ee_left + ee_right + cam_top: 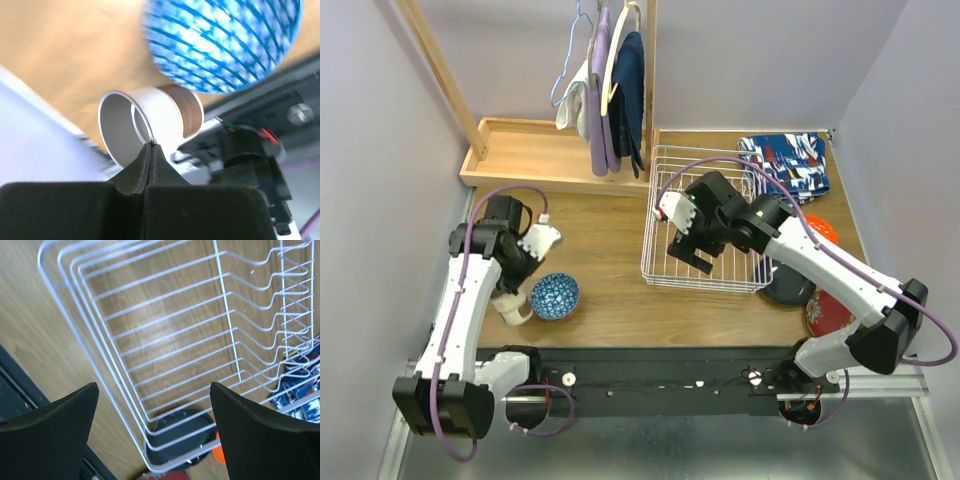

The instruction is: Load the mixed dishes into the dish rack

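My left gripper (150,145) is shut on the near rim of the tan-brown cup (165,120), which lies tilted with its white inside facing the wrist camera. In the top view the cup (515,309) sits beside the small blue-patterned bowl (556,296), at the table's front left. From the left wrist, that bowl (220,40) fills the upper right. My right gripper (688,250) hangs open over the white wire dish rack (710,286), nothing between its fingers (55,415). Through the rack's wires (150,340) I see the black plate (180,437).
Right of the rack lie the black plate (788,288), an orange plate (825,232) and a dark red plate (825,312). A blue-red cloth (790,160) is at the back right. A wooden tray (530,150) and hanging clothes (610,90) stand at the back.
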You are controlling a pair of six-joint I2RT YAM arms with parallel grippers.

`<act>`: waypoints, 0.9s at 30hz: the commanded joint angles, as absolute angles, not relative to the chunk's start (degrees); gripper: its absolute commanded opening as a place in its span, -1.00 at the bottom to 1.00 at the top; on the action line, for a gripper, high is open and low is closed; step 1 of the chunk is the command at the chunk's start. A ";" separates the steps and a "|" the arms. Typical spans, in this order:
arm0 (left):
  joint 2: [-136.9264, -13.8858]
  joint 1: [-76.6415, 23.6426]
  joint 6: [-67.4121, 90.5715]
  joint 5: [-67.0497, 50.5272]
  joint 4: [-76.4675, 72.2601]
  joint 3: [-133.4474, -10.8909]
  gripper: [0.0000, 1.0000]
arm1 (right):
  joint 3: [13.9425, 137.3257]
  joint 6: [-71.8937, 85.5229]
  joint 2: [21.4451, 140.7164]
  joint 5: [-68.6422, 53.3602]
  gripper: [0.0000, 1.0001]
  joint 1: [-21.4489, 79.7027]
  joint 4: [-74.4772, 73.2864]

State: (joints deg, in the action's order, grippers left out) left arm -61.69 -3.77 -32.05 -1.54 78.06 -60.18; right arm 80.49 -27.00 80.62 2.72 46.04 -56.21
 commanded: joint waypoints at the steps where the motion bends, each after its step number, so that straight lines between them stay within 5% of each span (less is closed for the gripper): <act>1: -60.20 -3.96 -31.99 5.19 87.72 -70.29 -1.00 | 87.43 -17.52 88.14 3.16 0.99 45.97 -51.16; 9: -73.29 -5.80 -32.25 -8.16 84.82 -90.07 -1.00 | 111.34 -5.28 102.65 -2.81 1.00 37.29 -52.47; 13: -78.83 -8.34 -34.71 -14.21 79.47 -96.84 -1.00 | 120.13 10.13 107.31 -19.16 1.00 25.43 -53.61; 17: -83.40 -12.99 -35.16 -17.65 73.49 -98.35 -1.00 | 114.03 27.33 109.51 -47.85 0.99 11.98 -46.78; 27: -79.98 -29.95 -35.77 -10.04 45.29 -90.10 -1.00 | 97.04 48.25 112.23 -78.48 0.99 5.64 -30.14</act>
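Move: The white cup with the brown band already hangs by its rim in the left hand's shut fingers. From that hand the dish rack's middle lies some 39 cm right, 14 ahead and 8 below; the blue bowl about 6 right, 3 back and 10 below; the wooden tray 27 ahead, 7 right and 11 below. From the empty right hand the cup is roughly 35 left, 11 back and 9 below, the rack 6 ahead, 4 right and 14 below. The cup, kept in the left hand's rim pinch, is carried up and forward some 12 cm each, then swung right about 15 cm towards the rack, fingers tilting out forward and right. The open right hand sweeps forward about 20 cm and up over the rack, bowing left and back right, then eases back 3–4 cm, turning its fingers from downward to pointing left, towards the cup. ##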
